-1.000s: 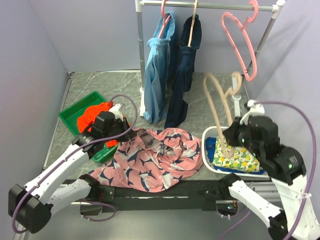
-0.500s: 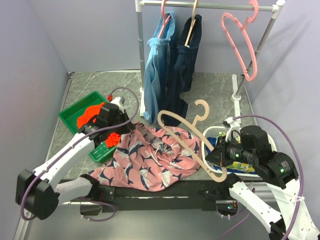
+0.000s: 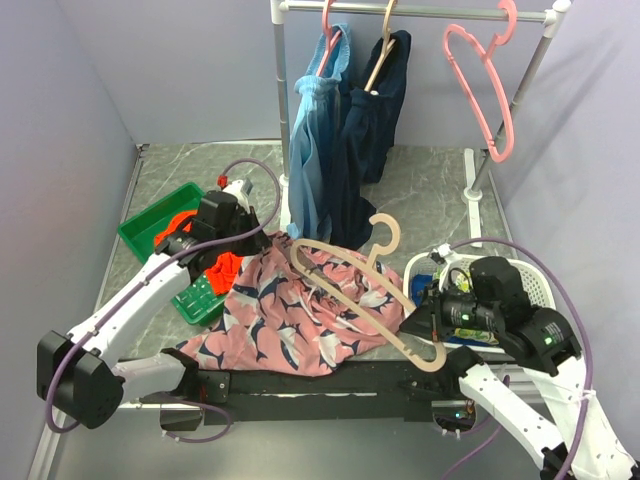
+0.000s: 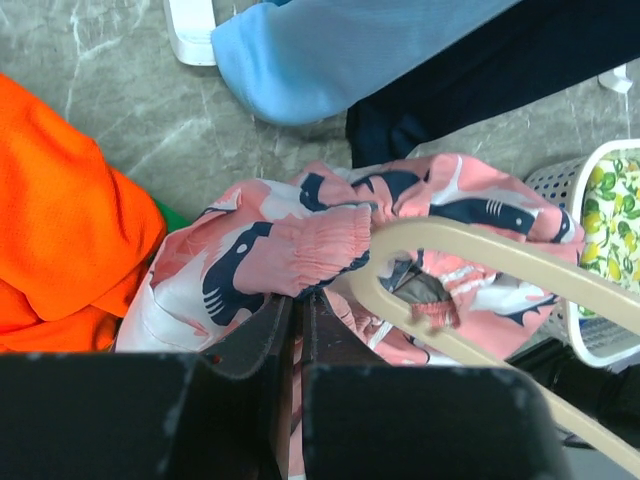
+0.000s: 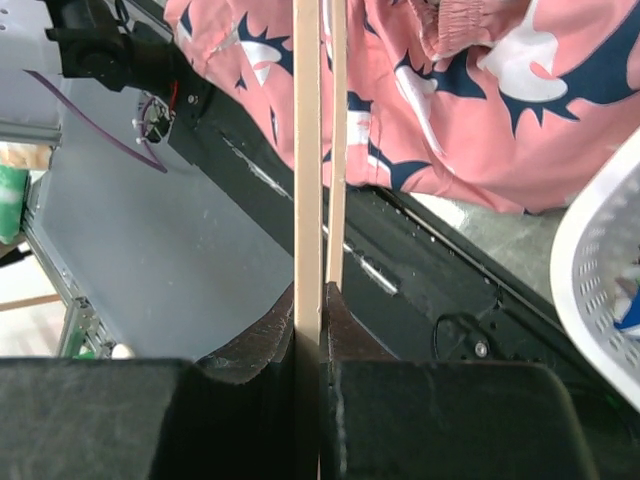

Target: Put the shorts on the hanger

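Observation:
The pink shorts with navy and white shapes lie bunched at the table's front. My left gripper is shut on their gathered waistband, holding that edge up; in the left wrist view the jaws pinch the fabric. My right gripper is shut on the lower end of the beige hanger, which lies slanted over the shorts with its hook pointing to the back. The hanger's rounded end sits right beside the held waistband. In the right wrist view the hanger's bars run up from the gripper towards the shorts.
A green tray with orange cloth stands left of the shorts. A white basket sits at the right. The rack at the back carries a light-blue garment, a navy garment and a pink hanger.
My right arm has swung the hanger down from upright and leftwards, laying it over the shorts. My left gripper has drawn the waistband up and slightly towards the back.

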Controlling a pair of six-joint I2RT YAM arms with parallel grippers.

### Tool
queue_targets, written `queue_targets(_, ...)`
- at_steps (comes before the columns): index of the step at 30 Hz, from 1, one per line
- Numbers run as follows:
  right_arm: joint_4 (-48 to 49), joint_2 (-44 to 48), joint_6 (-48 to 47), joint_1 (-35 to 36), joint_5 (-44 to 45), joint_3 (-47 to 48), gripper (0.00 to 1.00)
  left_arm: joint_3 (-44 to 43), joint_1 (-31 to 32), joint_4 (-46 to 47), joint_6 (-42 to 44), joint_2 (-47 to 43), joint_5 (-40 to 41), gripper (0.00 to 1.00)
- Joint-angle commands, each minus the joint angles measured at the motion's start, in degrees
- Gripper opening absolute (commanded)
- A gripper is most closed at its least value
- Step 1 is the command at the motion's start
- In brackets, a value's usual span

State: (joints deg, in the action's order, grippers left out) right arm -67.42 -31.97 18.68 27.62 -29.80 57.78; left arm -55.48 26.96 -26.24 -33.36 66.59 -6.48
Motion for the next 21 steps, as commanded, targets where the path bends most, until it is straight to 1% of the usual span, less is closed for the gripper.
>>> queue_targets(1, 8.5, 0.8, -1.8, 0.8, -2.7, -2.5, 0.0, -4.0, -0.2, -1.4, 4.1, -1.5, -2.3, 0.01)
queue_targets(3, 10.3, 0.6, -1.9, 1.6, -2.5, -4.2, 0.0, -4.4, -0.3, -2.9, 5.7, -1.7, -2.5, 0.01)
queue_targets(6, 13.8, 0.7, -0.8, 4.9, -3.3, -6.4, 0.0, -4.4, -0.2, -3.4, 7.9, -2.9, -4.7, 0.01)
queue_targets(8, 15.3, 0.9, 0.4, 8.3, -3.6, -7.2, 0.0, -4.6, -0.2, -3.5, 9.2, -3.5, -5.8, 0.01)
queue_targets(11, 16.4, 0.9, 1.4, 13.2, -1.1, -7.2, 0.0, -5.3, -0.3, -4.1, 10.8, -3.9, -6.8, 0.01)
queue_targets(12, 16.5, 0.5, 1.3, 14.0, -0.2, -7.1, 0.0, -5.5, -0.2, -3.9, 11.5, -4.1, -9.9, 0.01)
queue_targets(13, 17.0, -0.3, 2.0, 15.0, 1.1, -6.9, 0.0, -5.9, -0.2, -3.9, 11.8, -4.3, -11.3, 0.01)
queue_targets(14, 17.5, -0.8, 2.3, 16.6, 4.0, -6.6, 0.0, -6.5, -0.2, -4.2, 13.3, -4.6, -13.3, 0.01)
queue_targets(15, 18.5, -1.6, 2.2, 16.9, 5.1, -6.3, 0.0, -6.7, -0.1, -4.3, 14.0, -5.1, -16.6, 0.01)
queue_targets(18, 22.3, -3.6, 2.0, 19.2, 9.1, -5.7, 0.0, -7.4, 1.1, -5.0, 16.9, -7.3, -21.6, 0.01)
queue_targets(20, 25.5, -4.1, 0.6, 20.1, 8.3, -6.4, 0.0, -7.8, 2.7, -4.6, 17.9, -9.4, -23.0, 0.01)
queue_targets(21, 29.3, -4.1, 0.3, 20.4, 7.7, -6.7, 0.0, -7.9, 3.3, -4.4, 18.0, -9.8, -24.0, 0.01)
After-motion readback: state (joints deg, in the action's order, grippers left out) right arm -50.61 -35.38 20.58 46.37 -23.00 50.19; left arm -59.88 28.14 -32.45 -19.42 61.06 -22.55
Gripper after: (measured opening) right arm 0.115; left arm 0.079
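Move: My left hand pinches the waistband of the pink shorts. The hanger's free end is about 5 cm to its right, 2 cm nearer me and roughly level. The shorts' body spreads some 13 cm behind and 4 cm right of that hand, about 12 cm below. My right hand grips the hanger's near end. From there the waistband lies about 19 cm ahead, 25 cm left and 5 cm lower, and the white basket 6 cm ahead, 14 cm right, 18 cm below. I feed the hanger's free end leftward to the waistband opening, my right hand travelling about 5 cm left and dipping a little while it swings the hanger slightly counter-clockwise. My left hand keeps its pinch and draws the waistband back and up over that end, speeding up late and turning some 20 degrees clockwise. Both grips stay shut. ##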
